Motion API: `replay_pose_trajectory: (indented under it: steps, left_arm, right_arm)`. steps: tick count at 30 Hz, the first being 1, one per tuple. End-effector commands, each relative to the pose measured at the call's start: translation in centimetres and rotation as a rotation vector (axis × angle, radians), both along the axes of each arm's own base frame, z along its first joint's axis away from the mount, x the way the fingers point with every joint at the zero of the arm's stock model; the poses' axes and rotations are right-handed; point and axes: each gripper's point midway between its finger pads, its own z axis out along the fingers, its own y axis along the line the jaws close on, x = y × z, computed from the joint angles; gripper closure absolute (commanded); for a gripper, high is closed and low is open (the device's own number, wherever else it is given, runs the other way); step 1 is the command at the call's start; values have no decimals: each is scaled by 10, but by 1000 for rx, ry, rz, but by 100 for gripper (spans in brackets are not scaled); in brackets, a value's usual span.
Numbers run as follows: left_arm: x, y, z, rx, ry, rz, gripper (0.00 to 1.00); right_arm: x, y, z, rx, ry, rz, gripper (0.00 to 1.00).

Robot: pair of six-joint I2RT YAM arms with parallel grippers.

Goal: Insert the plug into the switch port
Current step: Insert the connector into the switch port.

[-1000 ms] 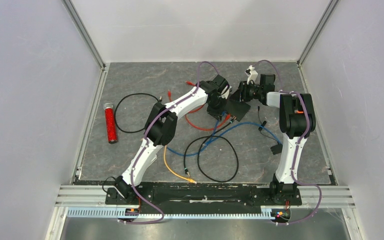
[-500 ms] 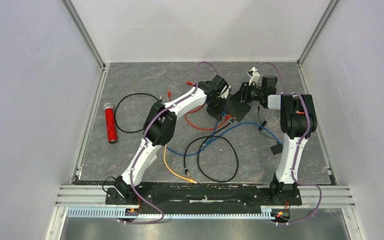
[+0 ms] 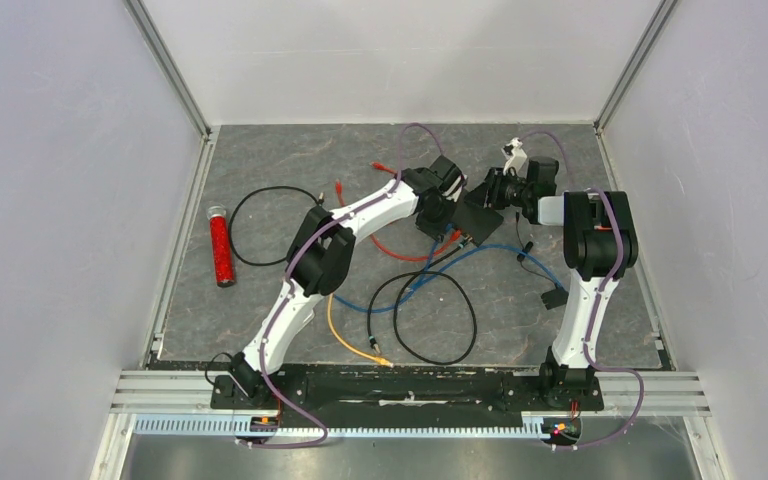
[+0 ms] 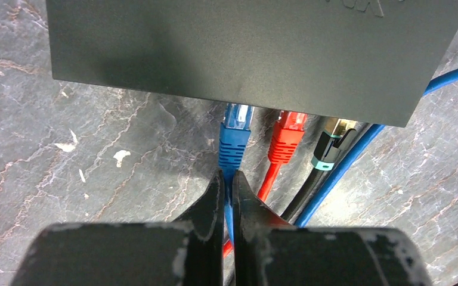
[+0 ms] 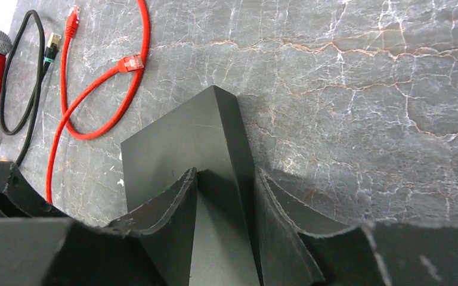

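Observation:
The switch [image 4: 244, 53] is a dark grey box filling the top of the left wrist view. The blue plug [image 4: 236, 134] points into its front edge, its clear tip at the port; how deep it sits is hidden. Beside it a red plug [image 4: 287, 137] and a black plug [image 4: 331, 146] also meet that edge. My left gripper [image 4: 228, 179] is shut on the blue cable just behind the blue plug. My right gripper [image 5: 225, 173] is shut on one end of the switch [image 5: 179, 143], which stands tilted on the mat. From above, the two grippers meet at the switch [image 3: 475, 218].
A loose red cable [image 5: 95, 89] lies left of the switch. A red glitter tube [image 3: 222, 246] and a black cable loop [image 3: 260, 225] are at the left. An orange cable [image 3: 350, 340], a black loop [image 3: 438, 315] and a blue cable [image 3: 500, 255] lie nearer the arm bases.
Both wrists and the switch between them have barely moved. Both grips stay as they were.

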Motion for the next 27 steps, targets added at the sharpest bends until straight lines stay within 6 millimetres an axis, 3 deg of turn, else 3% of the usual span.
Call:
replay_pose_trajectory:
  steps: [1, 10, 12, 15, 17, 20, 27]
  left_arm:
    - [59, -21, -17, -82, -250, 82, 92]
    - [59, -48, -4, -237, -270, 34, 89]
    - [51, -48, -6, -226, -219, 9, 84]
    - [39, -36, -11, -205, -212, 9, 71]
    - [35, -25, -10, -200, -236, 26, 65]
    - [31, -20, -4, -204, -249, 20, 63]
    - [23, -9, 7, -166, -279, -67, 60]
  right_arm:
    - [-88, 47, -33, 160, 403, 152, 61]
    - [-86, 47, -25, 223, 404, 86, 62]
    - [-83, 41, -26, 237, 411, 56, 63]
    - [-76, 29, -23, 237, 396, 19, 63]
    - [-67, 11, -20, 240, 380, -30, 62]
    - [-59, -3, -19, 231, 363, -66, 62]
    - [-50, -10, -17, 205, 347, -81, 61]
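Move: The left fingers are shut on the blue cable just behind its plug; the blue plug, at the switch's port side, lies about 1 cm ahead and 2 cm to the right, at finger height. The red plug is roughly 1 cm back and 3 cm right of this hand, and the black cable's plug 3 cm back and 4 cm right. The right fingers straddle the rear edge of the switch, whose middle is some 2 cm back and 4 cm left; the blue plug is about 7 cm back and 9 cm left. The left fingers let go of the blue cable and open to over a third, while the hand slips some 2.5 cm right and forward towards the switch's port side, tipping about 15 degrees that way, until the fingertips flank the blue plug. The right hand keeps its hold on the rear edge of the switch and draws it back and to the right by about 3 cm, rolling as it goes. ##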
